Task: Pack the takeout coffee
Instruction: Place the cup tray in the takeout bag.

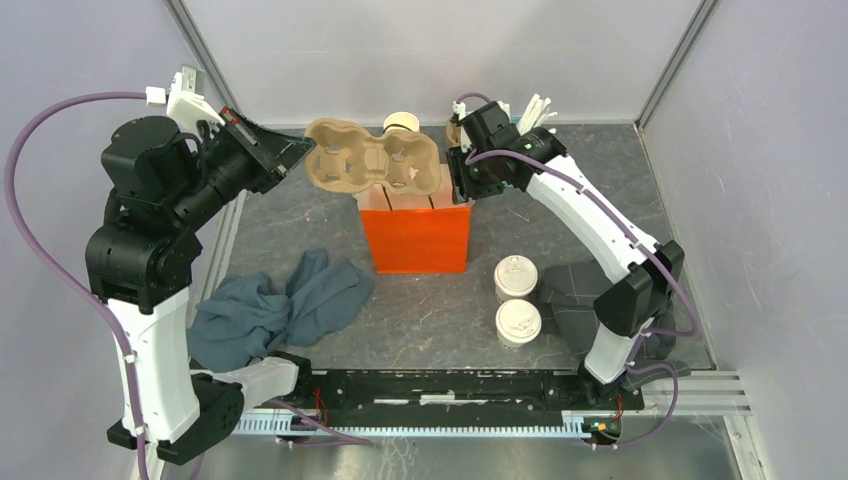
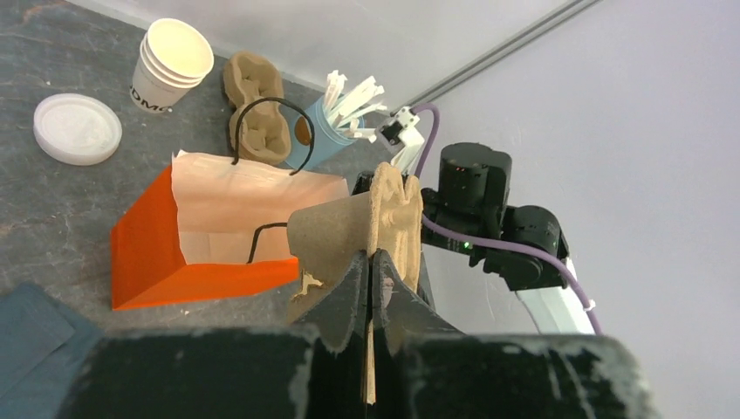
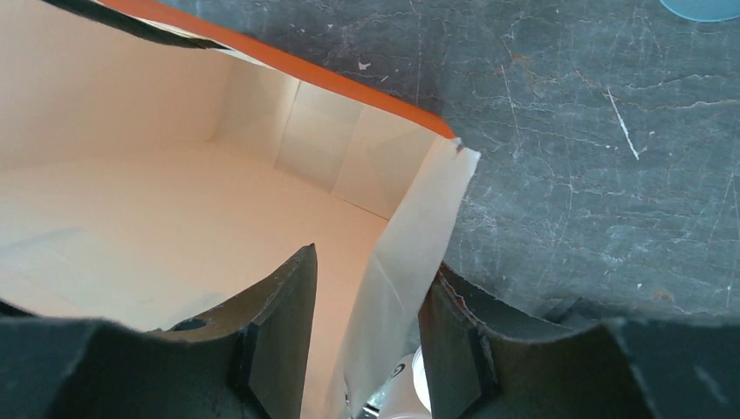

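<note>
The takeout coffee is two lidded cream cups, one (image 1: 517, 277) behind the other (image 1: 519, 322), standing on the table right of the orange paper bag (image 1: 415, 238). My left gripper (image 1: 300, 152) is shut on the edge of a brown pulp cup carrier (image 1: 372, 160) and holds it above the bag's mouth. In the left wrist view the fingers pinch the carrier (image 2: 384, 218) edge-on over the bag (image 2: 201, 262). My right gripper (image 3: 371, 288) stands open astride the bag's right wall (image 3: 410, 253), one finger inside and one outside. It sits at the bag's right rim (image 1: 458, 180).
A blue-grey cloth (image 1: 280, 305) lies crumpled at the front left. Behind the bag stand a stack of lidless cups (image 2: 170, 65), a loose white lid (image 2: 77, 128), a second pulp carrier (image 2: 257, 105) and a blue cup of white stirrers (image 2: 336, 118).
</note>
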Tool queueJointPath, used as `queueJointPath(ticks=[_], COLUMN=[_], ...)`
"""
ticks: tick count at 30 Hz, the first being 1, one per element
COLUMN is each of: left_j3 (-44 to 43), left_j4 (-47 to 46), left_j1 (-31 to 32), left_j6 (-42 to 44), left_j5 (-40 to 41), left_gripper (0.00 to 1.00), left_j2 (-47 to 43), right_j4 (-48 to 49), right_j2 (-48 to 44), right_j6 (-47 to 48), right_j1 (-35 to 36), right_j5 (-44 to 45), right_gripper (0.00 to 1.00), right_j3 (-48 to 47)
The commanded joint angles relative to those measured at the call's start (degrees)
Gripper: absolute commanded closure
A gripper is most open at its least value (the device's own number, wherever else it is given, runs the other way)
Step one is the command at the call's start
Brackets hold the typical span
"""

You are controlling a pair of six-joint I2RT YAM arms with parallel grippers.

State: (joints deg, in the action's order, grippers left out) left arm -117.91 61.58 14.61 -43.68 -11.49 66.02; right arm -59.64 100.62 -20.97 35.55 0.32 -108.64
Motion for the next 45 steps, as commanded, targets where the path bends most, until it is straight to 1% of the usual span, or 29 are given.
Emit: queueJointPath(ticks=[1, 3, 5, 9, 11, 14, 16, 18, 20, 23, 26, 28, 32, 36, 40, 45], left_j3=[-2.56, -2.49, -3.25, -5.32, -6.83, -6.67, -6.54, -6.27, -5.63, -5.50, -2.11, 1.29, 4.76, 8.60, 12.77, 16.88], left_j4=[-1.86, -1.26, 0.33, 1.46, 1.80, 1.70, 2.60, 2.94, 1.99, 1.77, 1.43, 0.70, -0.62, -3.63, -8.13, -14.67], left_j1=[0.07, 0.07, 0.07, 0.07, 0.07, 0.07, 0.07, 0.07, 0.07, 0.07, 0.07, 0.07, 0.07, 0.07, 0.07, 0.07], left_j6=[0.59, 2.24, 4.54, 8.98, 9.92, 11.00, 12.11, 13.27, 15.08, 16.61, 18.44, 20.09, 23.43, 26.24, 29.37, 32.82], left_j5=[3.46, 3.81, 5.36, 8.29, 10.91, 14.22, 17.05, 19.50, 19.87, 15.65, 9.96, 8.56, 10.11, 9.80, 11.26, 12.06], left_gripper=[0.98, 0.98, 0.98, 0.98, 0.98, 0.98, 0.98, 0.98, 0.98, 0.98, 0.98, 0.98, 0.98, 0.98, 0.98, 0.98], left_j2=[2.32, 3.57, 5.12, 6.09, 5.87, 4.68, 4.29, 3.49, 2.83, 3.12, 1.59, -0.46, -3.80, -6.46, -9.63, -11.57], right_j4=[-0.56, -0.20, 1.33, 4.63, 5.30, 5.77, 6.18, 6.55, 6.90, 7.28, 7.49, 7.92, 8.89, 9.03, 9.01, 9.61], right_j2=[2.29, 2.67, 2.11, 0.64, 0.71, 1.14, 1.35, 1.59, 1.73, 2.24, 2.80, 2.99, 3.46, 4.40, 4.67, 4.80], right_j6=[0.50, 1.70, 2.94, 4.51, 4.68, 5.27, 5.89, 6.51, 6.82, 7.06, 7.23, 7.25, 6.99, 6.71, 6.83, 7.08], right_j1=[0.95, 1.14, 1.13, 1.15, 1.18, 1.12, 1.14, 1.15, 1.14, 1.16, 1.18, 1.17, 1.19, 1.11, 1.11, 1.11], right_j5=[6.39, 8.01, 8.31, 5.73, 4.16, 2.74, 1.87, 0.78, 0.00, -0.18, -1.87, -2.29, -3.28, -4.26, -4.33, -4.86], right_gripper=[0.51, 0.57, 0.65, 0.80, 0.86, 0.93, 0.96, 0.97, 0.99, 1.00, 1.00, 1.00, 1.00, 1.00, 1.00, 1.00], right_j3=[-4.24, -5.66, -5.55, -3.17, -2.82, -2.89, -2.89, -3.06, -2.82, -2.96, -3.78, -4.04, -4.27, -4.89, -5.09, -4.81])
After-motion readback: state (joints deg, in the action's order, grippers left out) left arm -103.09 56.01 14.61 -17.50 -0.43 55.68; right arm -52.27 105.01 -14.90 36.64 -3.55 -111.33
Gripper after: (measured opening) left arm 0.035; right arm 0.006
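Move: My left hand holds the cup tray high up; the takeout bag's middle lies about 13 cm ahead, 13 cm to its right and some 38 cm below. The paper cup stack is roughly 33 cm ahead and 10 cm right of that hand. From my right hand, whose half-open fingers straddle the bag's right rim, the bag's middle is 8 cm left and 12 cm down. The farther lidded cup sits about 12 cm back and 12 cm right of the right hand. I close my right fingers to pinch the rim of the bag's right side, easing about 2 cm forward and then drawing that rim nearly 4 cm to the left. My left hand keeps the tray pinched, reaches 5 cm forward while dipping slightly, then backs off that far and goes about 5 cm left, ending 4 cm lower, its left side rolled up some 25 degrees. ##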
